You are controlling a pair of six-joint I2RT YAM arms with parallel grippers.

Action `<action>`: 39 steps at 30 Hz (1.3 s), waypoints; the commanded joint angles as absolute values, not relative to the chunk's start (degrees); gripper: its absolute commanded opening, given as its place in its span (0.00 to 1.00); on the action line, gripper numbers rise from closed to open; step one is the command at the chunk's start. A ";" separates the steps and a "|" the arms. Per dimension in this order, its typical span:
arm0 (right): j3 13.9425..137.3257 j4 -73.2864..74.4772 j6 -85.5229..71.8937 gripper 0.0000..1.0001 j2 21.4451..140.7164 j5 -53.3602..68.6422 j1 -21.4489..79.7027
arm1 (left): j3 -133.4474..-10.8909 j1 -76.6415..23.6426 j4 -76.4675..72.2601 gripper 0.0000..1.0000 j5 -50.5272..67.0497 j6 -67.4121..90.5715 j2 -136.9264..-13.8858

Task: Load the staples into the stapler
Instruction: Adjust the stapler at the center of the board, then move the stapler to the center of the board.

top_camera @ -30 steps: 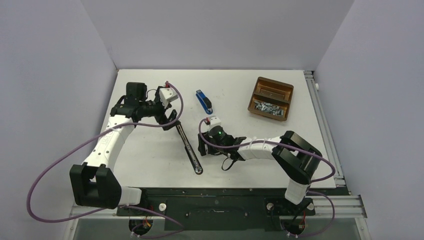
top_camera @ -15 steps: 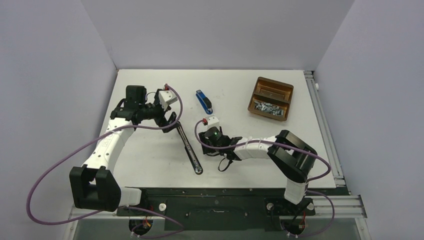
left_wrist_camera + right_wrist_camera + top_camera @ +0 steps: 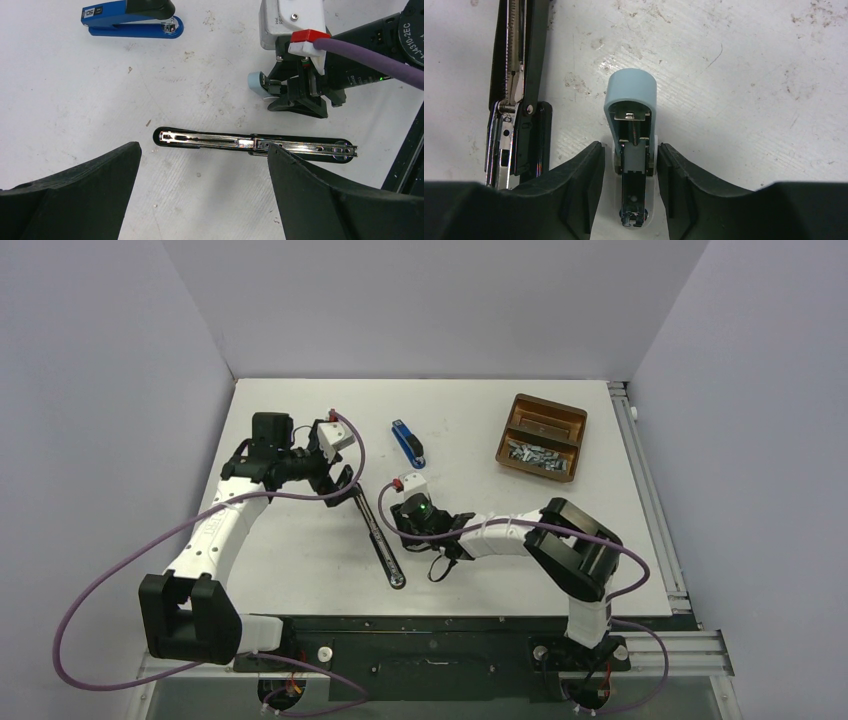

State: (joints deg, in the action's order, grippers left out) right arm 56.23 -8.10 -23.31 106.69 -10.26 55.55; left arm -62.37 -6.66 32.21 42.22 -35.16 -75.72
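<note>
A small light-blue stapler (image 3: 631,100) lies opened on the table, its empty metal channel (image 3: 633,185) between the fingers of my right gripper (image 3: 629,150). Those jaws stand open, close on either side of it with thin gaps. A long black stapler (image 3: 376,536) lies unfolded flat just to the left, also seen in the left wrist view (image 3: 250,144). My left gripper (image 3: 202,160) hovers wide open over its far end, holding nothing. A blue stapler (image 3: 407,443) lies shut farther back. The staples (image 3: 535,453) sit in the brown tray (image 3: 560,420).
The tray stands at the back right, well away from both grippers. Purple cables loop off both wrists. The right arm (image 3: 520,530) stretches leftward low across the table's middle. Grey walls close in the left, back and right sides.
My right gripper has shifted only slightly and its jaws have narrowed around the light-blue stapler. The left arm has hardly moved.
</note>
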 commanded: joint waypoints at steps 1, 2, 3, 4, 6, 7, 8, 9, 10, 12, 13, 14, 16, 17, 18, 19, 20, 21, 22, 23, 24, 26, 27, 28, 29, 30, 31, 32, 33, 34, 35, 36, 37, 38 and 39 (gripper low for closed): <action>57.62 -9.16 -22.06 0.42 107.04 -10.54 56.14 | -62.31 -6.33 29.49 0.96 43.43 -34.89 -73.99; 57.53 -9.06 -22.13 0.42 106.79 -10.48 56.09 | -62.31 -6.33 29.45 0.96 43.42 -34.89 -74.00; 57.44 -8.79 -22.28 0.44 106.40 -10.54 56.14 | -62.31 -6.33 29.32 0.96 43.47 -34.89 -73.97; 57.29 -8.54 -22.54 0.48 105.72 -10.44 56.10 | -62.31 -6.33 29.24 0.96 43.58 -34.89 -74.00; 56.84 -7.84 -22.79 0.57 104.10 -10.14 56.08 | -62.45 -6.33 29.27 0.96 43.71 -34.89 -73.91; 56.68 -7.22 -22.77 0.61 103.05 -9.97 55.95 | -62.58 -6.31 29.27 0.96 43.76 -34.89 -73.94; 56.54 -6.62 -22.80 0.64 101.69 -9.80 55.86 | -62.81 -6.33 29.22 0.96 43.83 -34.89 -73.92; 56.45 -6.08 -22.72 0.67 100.31 -9.42 55.62 | -62.95 -6.33 29.26 0.96 43.87 -34.83 -73.96; 56.43 -5.57 -22.75 0.69 98.55 -8.88 55.18 | -63.32 -6.33 29.24 0.96 43.91 -34.56 -73.94; 56.38 -4.84 -22.81 0.72 94.97 -7.11 53.59 | -63.95 -6.33 29.50 0.96 44.02 -33.86 -74.05; 56.34 -4.73 -23.00 0.74 93.06 -5.87 52.50 | -64.22 -6.33 29.56 0.96 44.09 -33.50 -74.11; 56.38 -4.77 -23.06 0.75 91.56 -4.60 51.30 | -64.32 -6.25 29.56 0.96 44.16 -33.15 -74.16; 57.35 -4.64 -23.07 0.77 89.40 -2.80 47.80 | -64.14 -6.32 29.73 0.96 44.27 -32.99 -74.32; 58.21 -4.44 -22.86 0.78 89.00 -2.39 46.34 | -64.02 -6.33 29.96 0.96 44.26 -33.04 -74.39; 59.44 -4.16 -22.34 0.80 89.22 -1.94 44.73 | -63.92 -6.33 30.11 0.96 44.15 -33.05 -74.59; 60.91 -3.72 -21.83 0.81 90.54 -1.69 43.34 | -63.92 -6.37 30.30 0.96 43.97 -32.98 -74.88; 62.75 -3.00 -20.87 0.83 91.48 -1.61 42.09 | -64.01 -6.37 30.49 0.96 43.54 -32.90 -75.10; 64.98 -2.00 -19.66 0.85 93.36 -1.51 41.11 | -64.08 -6.41 30.76 0.96 43.36 -32.98 -75.36; 67.06 -1.14 -18.48 0.86 95.35 -1.50 40.35 | -64.15 -6.40 31.26 0.96 43.36 -33.46 -75.51; 69.24 -0.46 -17.15 0.87 98.20 -1.26 39.63 | -64.28 -6.39 31.65 0.96 43.37 -33.96 -75.62; 70.97 -0.28 -16.00 0.87 100.15 -0.83 39.03 | -64.26 -6.48 31.65 0.96 43.30 -34.16 -75.60; 74.64 -0.18 -14.72 0.88 104.34 -0.48 37.82 | -64.25 -6.49 31.48 0.96 43.31 -34.36 -75.67; 76.62 -0.18 -14.35 0.89 106.37 1.03 37.09 | -64.34 -6.55 31.47 0.96 43.30 -34.36 -75.79; 78.44 -0.18 -13.87 0.89 108.24 1.62 36.63 | -64.37 -6.54 31.39 0.96 43.29 -34.44 -75.85; 80.79 -0.18 -13.19 0.89 110.12 1.66 36.38 | -64.35 -6.62 31.38 0.96 43.25 -34.64 -75.99; 82.38 -0.18 -12.50 0.89 111.72 1.60 36.35 | -64.35 -6.79 31.39 0.96 43.26 -34.83 -76.01; 84.07 -0.18 -11.78 0.90 113.52 1.52 36.31 | -64.34 -6.91 31.41 0.96 43.21 -35.03 -76.11; 85.83 -0.18 -11.32 0.90 115.19 1.39 36.30 | -64.34 -7.06 31.53 0.96 43.16 -35.39 -76.24; 87.46 -0.18 -10.92 0.90 116.85 1.18 36.38 | -64.31 -7.19 31.48 0.96 43.16 -35.65 -76.33; 88.89 -0.18 -10.70 0.90 118.39 0.84 36.23 | -64.28 -7.35 31.46 0.96 43.11 -35.87 -76.40; 90.10 -0.18 -10.52 0.90 119.60 0.60 36.18 | -64.32 -7.50 31.45 0.96 43.09 -36.06 -76.50; 91.19 -0.18 -10.30 0.91 120.72 0.74 36.13 | -64.33 -7.62 31.39 0.96 43.07 -36.16 -76.59; 91.99 -0.18 -10.18 0.91 121.70 0.80 36.19 | -64.34 -7.63 31.38 0.96 43.07 -36.31 -76.70; 92.81 -0.18 -9.99 0.90 122.59 0.69 36.13 | -64.34 -7.80 31.26 0.96 43.02 -36.50 -76.77; 93.60 -0.18 -9.83 0.90 123.51 0.64 36.12 | -64.34 -7.85 31.22 0.96 42.92 -36.55 -76.85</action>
State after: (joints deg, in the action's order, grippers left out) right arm 88.66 0.95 -12.03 122.08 0.69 36.32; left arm -62.39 -7.38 31.81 42.24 -35.22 -76.27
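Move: The blue stapler stands about 22 cm ahead of my right hand and 1 cm to its left, roughly level with it in height. The small light-blue stapler sits between my right fingers, right at the hand point. The opened black stapler lies some 8 cm to the left of that hand and 3 cm back. From my left hand the blue stapler is about 19 cm ahead, 11 cm to the right and 17 cm below. I open my right fingers to nearly full width, letting go of the small light-blue stapler, and lift clear. I then carry the hand in a high arc, about 15 cm up at its peak, some 19 cm forward to the blue stapler, bowing a little right on the way, and sink about 9 cm with the open fingers straddling above its black end, not yet touching. ##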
